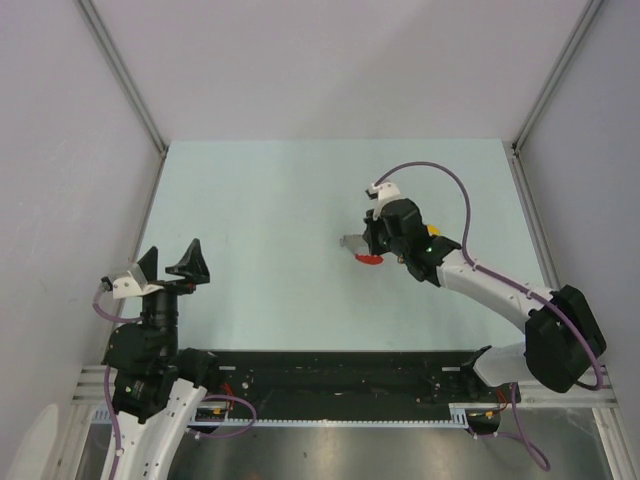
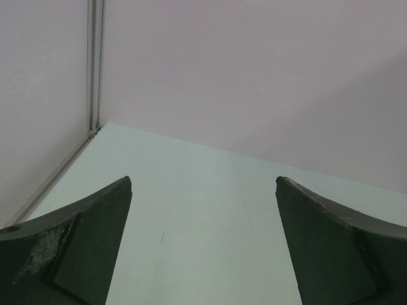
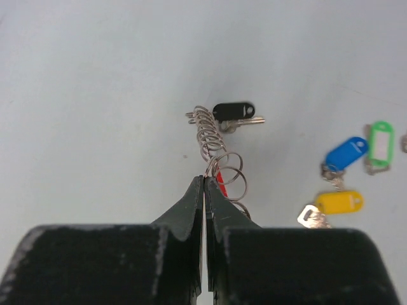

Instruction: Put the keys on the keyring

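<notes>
My right gripper (image 3: 203, 179) is shut, its tips pinching a silvery ring of the keyring's chain (image 3: 210, 135). The keyring's red loop (image 3: 220, 184) peeks out just right of the tips, mostly hidden by the fingers. A black-headed key (image 3: 233, 112) lies at the chain's far end. Blue (image 3: 346, 153), green (image 3: 380, 141) and yellow (image 3: 339, 202) keys lie loose to the right. In the top view the right gripper (image 1: 372, 245) is right of the table's centre, with the red loop (image 1: 370, 261) below it. My left gripper (image 1: 172, 262) is open and empty at the near left.
Pale green table top (image 1: 270, 220) with grey walls on three sides. A metal corner post (image 2: 94, 63) stands at the far left. The black rail (image 1: 330, 385) with the arm bases runs along the near edge.
</notes>
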`<act>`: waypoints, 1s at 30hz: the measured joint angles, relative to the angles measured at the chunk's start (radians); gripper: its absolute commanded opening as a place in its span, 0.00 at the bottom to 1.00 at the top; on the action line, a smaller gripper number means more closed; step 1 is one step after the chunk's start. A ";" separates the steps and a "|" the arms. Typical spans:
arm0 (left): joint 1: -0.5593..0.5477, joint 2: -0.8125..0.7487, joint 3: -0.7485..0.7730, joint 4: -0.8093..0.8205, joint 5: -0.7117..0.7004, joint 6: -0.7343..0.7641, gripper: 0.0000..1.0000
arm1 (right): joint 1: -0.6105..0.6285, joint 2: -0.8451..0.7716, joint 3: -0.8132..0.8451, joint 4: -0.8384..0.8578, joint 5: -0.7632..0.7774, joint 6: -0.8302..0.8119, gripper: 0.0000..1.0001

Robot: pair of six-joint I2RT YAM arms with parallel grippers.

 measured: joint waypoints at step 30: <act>0.000 0.038 -0.006 0.000 0.033 0.008 1.00 | 0.325 0.151 -0.004 -0.130 0.018 0.111 0.64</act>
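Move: The right hand already pinches the coiled keyring, which dangles with its black tag and red piece. The clear table patch it is headed for is roughly 8 cm back, 5 cm left and 15 cm below the hand. Loose on the table, as far below, the yellow tag is some 6 cm ahead and 9 cm right, the blue tag 11 cm ahead and 8 cm right. From the left hand, the patch is about 7 cm ahead, 27 cm right and 31 cm below. Swing the right gripper back about 9 cm and left about as far, away from the loose tags, and open it to just over half on the way to let go of the keyring over the clear patch. Ease slightly right, then sink over the released keyring, still drawing back, to end about 8 cm lower with the fingers tipped some 15 degrees further down. ##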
